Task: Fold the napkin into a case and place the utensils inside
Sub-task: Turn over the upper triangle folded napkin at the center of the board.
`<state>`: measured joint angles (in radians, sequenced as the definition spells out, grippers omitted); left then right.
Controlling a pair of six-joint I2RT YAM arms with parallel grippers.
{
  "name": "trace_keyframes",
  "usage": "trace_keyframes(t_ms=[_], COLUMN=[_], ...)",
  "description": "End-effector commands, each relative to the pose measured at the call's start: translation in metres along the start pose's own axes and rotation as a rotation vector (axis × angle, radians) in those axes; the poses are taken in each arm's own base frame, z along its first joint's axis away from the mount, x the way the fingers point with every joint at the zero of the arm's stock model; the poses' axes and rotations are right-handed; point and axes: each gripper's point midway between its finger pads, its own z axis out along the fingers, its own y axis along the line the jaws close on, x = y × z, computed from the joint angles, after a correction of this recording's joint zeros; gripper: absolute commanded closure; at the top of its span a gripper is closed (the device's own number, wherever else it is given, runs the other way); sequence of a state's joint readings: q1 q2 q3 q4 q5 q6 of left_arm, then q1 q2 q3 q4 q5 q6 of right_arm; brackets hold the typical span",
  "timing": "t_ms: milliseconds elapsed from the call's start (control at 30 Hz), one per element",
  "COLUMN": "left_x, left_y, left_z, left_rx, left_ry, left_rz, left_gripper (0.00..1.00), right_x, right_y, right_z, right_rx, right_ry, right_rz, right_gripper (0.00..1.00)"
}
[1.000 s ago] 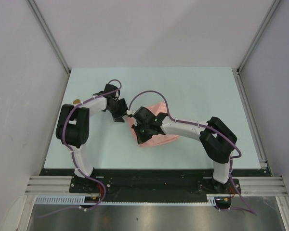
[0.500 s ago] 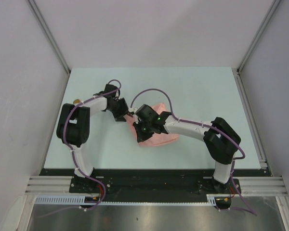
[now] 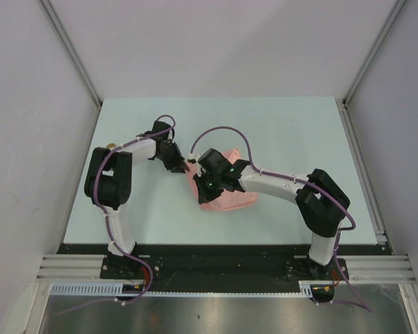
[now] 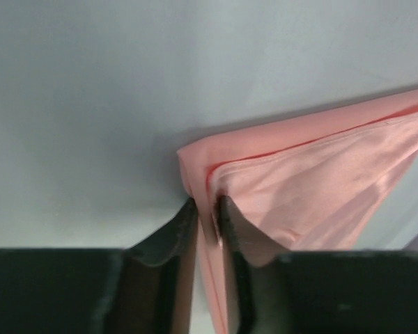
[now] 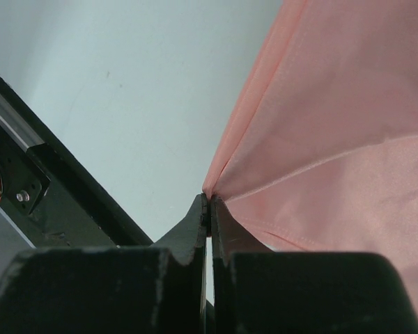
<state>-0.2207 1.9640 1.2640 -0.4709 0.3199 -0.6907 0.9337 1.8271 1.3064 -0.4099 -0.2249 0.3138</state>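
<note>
The salmon-pink napkin (image 3: 231, 197) lies folded in layers on the table's middle, partly under the right arm. My left gripper (image 3: 185, 165) is at its far left corner, and in the left wrist view its jaws (image 4: 207, 209) pinch the folded edge of the napkin (image 4: 313, 174). My right gripper (image 3: 201, 188) holds the near left corner. In the right wrist view it (image 5: 209, 200) is shut on the tip of the napkin (image 5: 334, 125). Of the utensils only a small golden-brown speck (image 3: 111, 146) shows by the left arm's elbow.
The pale green table (image 3: 285, 132) is walled by grey panels on three sides. A black bar and metal rail (image 3: 223, 254) run along the near edge, also seen in the right wrist view as the black bar (image 5: 49, 195).
My left gripper stayed at the napkin's far left corner and closed on its edge. The right arm shifted slightly, still gripping its corner.
</note>
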Motion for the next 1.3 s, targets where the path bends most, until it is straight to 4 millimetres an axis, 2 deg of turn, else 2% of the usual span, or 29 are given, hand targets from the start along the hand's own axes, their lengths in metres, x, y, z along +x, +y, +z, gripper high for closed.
trace_keyframes(t_ms=[0,33,67,167,267,300,367,400,433,500,533,567,600,633,667,700,767,800,833,867,967,1033,1067,1100,1133,1167,1200,1233,1267], left_x=[-0.016,-0.018,-0.022,-0.028,-0.028,-0.027,-0.023,-0.026,-0.025,-0.023,-0.025,-0.021,-0.027,-0.029,-0.028,-0.032,-0.038,-0.04,-0.042,-0.042,-0.049,-0.052,-0.052,-0.055,-0.055,-0.046,-0.054,-0.052,-0.044], left_y=[0.006,0.005,0.003,0.003,-0.004,-0.008,-0.008,-0.012,-0.011,0.0,-0.002,0.004,0.013,0.012,0.017,0.02,0.022,0.021,0.02,0.011,-0.006,-0.017,-0.021,-0.038,-0.044,-0.052,-0.061,-0.064,-0.069], left_z=[0.005,0.003,-0.001,-0.012,-0.032,-0.046,-0.059,-0.08,-0.088,-0.106,-0.129,-0.139,-0.152,-0.18,-0.194,-0.213,-0.266,-0.282,-0.299,-0.323,-0.342,-0.329,-0.314,-0.291,-0.275,-0.245,-0.219,-0.196,-0.171], left_rx=[-0.029,-0.026,-0.03,-0.046,-0.028,-0.014,-0.007,0.011,0.012,0.004,0.024,0.017,0.009,0.023,0.015,0.021,0.025,0.02,0.009,0.032,0.101,0.147,0.161,0.184,0.179,0.173,0.187,0.181,0.173], left_ry=[-0.05,-0.056,-0.07,-0.096,-0.106,-0.115,-0.128,-0.17,-0.187,-0.219,-0.271,-0.28,-0.312,-0.386,-0.41,-0.461,-0.604,-0.652,-0.702,-0.761,-0.828,-0.805,-0.771,-0.737,-0.717,-0.66,-0.644,-0.609,-0.575], left_rz=[0.009,0.018,0.024,0.052,0.083,0.086,0.096,0.105,0.11,0.09,0.094,0.079,0.055,0.057,0.041,0.027,0.011,0.009,0.01,0.023,0.029,0.034,0.041,0.078,0.091,0.12,0.129,0.133,0.152], left_gripper=[0.85,0.96,1.0,1.0,1.0,1.0,1.0,1.0,1.0,1.0,1.0,1.0,1.0,1.0,1.0,1.0,1.0,1.0,1.0,1.0,1.0,1.0,1.0,1.0,1.0,1.0,1.0,1.0,1.0], right_x=[-0.02,-0.018,-0.017,-0.014,-0.013,-0.013,-0.013,-0.013,-0.012,-0.02,-0.022,-0.026,-0.031,-0.035,-0.032,-0.048,-0.049,-0.06,-0.061,-0.058,-0.055,-0.047,-0.044,-0.049,-0.026,-0.026,-0.017,0.005,0.009], right_y=[0.016,0.017,0.017,0.022,0.04,0.044,0.063,0.069,0.082,0.107,0.118,0.144,0.158,0.171,0.192,0.214,0.249,0.265,0.274,0.284,0.297,0.288,0.282,0.274,0.253,0.246,0.231,0.202,0.19], right_z=[-0.017,-0.015,-0.014,-0.011,-0.013,-0.013,-0.013,-0.013,-0.014,-0.014,-0.016,-0.019,-0.022,-0.025,-0.027,-0.041,-0.057,-0.067,-0.073,-0.081,-0.098,-0.097,-0.096,-0.095,-0.079,-0.078,-0.07,-0.056,-0.055], right_rx=[-0.056,-0.057,-0.057,-0.043,-0.061,-0.067,-0.095,-0.105,-0.127,-0.187,-0.217,-0.279,-0.312,-0.349,-0.415,-0.474,-0.589,-0.644,-0.685,-0.745,-0.874,-0.906,-0.913,-0.927,-0.903,-0.921,-0.909,-0.873,-0.882], right_ry=[-0.074,-0.068,-0.066,-0.052,-0.049,-0.052,-0.054,-0.052,-0.048,-0.067,-0.071,-0.08,-0.093,-0.102,-0.083,-0.125,-0.12,-0.152,-0.153,-0.131,-0.125,-0.11,-0.11,-0.133,-0.082,-0.114,-0.101,-0.051,-0.089], right_rz=[-0.02,-0.024,-0.028,-0.058,-0.096,-0.1,-0.123,-0.129,-0.142,-0.158,-0.157,-0.182,-0.195,-0.202,-0.212,-0.226,-0.241,-0.255,-0.259,-0.241,-0.234,-0.197,-0.183,-0.15,-0.106,-0.098,-0.067,0.012,0.02], right_gripper=[1.0,1.0,1.0,1.0,1.0,1.0,1.0,1.0,1.0,1.0,1.0,1.0,1.0,1.0,1.0,1.0,1.0,1.0,1.0,1.0,1.0,1.0,1.0,1.0,1.0,1.0,1.0,1.0,1.0])
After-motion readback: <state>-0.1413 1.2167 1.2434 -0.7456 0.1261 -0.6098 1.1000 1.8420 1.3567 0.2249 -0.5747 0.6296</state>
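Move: Right at the left hand's part-open fingertips, about 1 cm below the hand point, stands the napkin's far left corner. The folded napkin's middle is some 12 cm right and 5 cm back, the wooden spoon about 20 cm left and 8 cm farther out. The right hand already holds the near left corner off the board; from this hand the napkin's middle lies roughly 10 cm ahead, 8 cm right and 7 cm below, with bare board about 15 cm to its left. Closing on the far left corner, the left hand pinches it, then sweeps up about 27 cm while going left and back, its fingertips swinging forward. The right hand keeps its corner and swings left, up and back alongside, rolling some 40 degrees. Both then turn back right and downward, some 5 cm lower by the end, still gripping. ##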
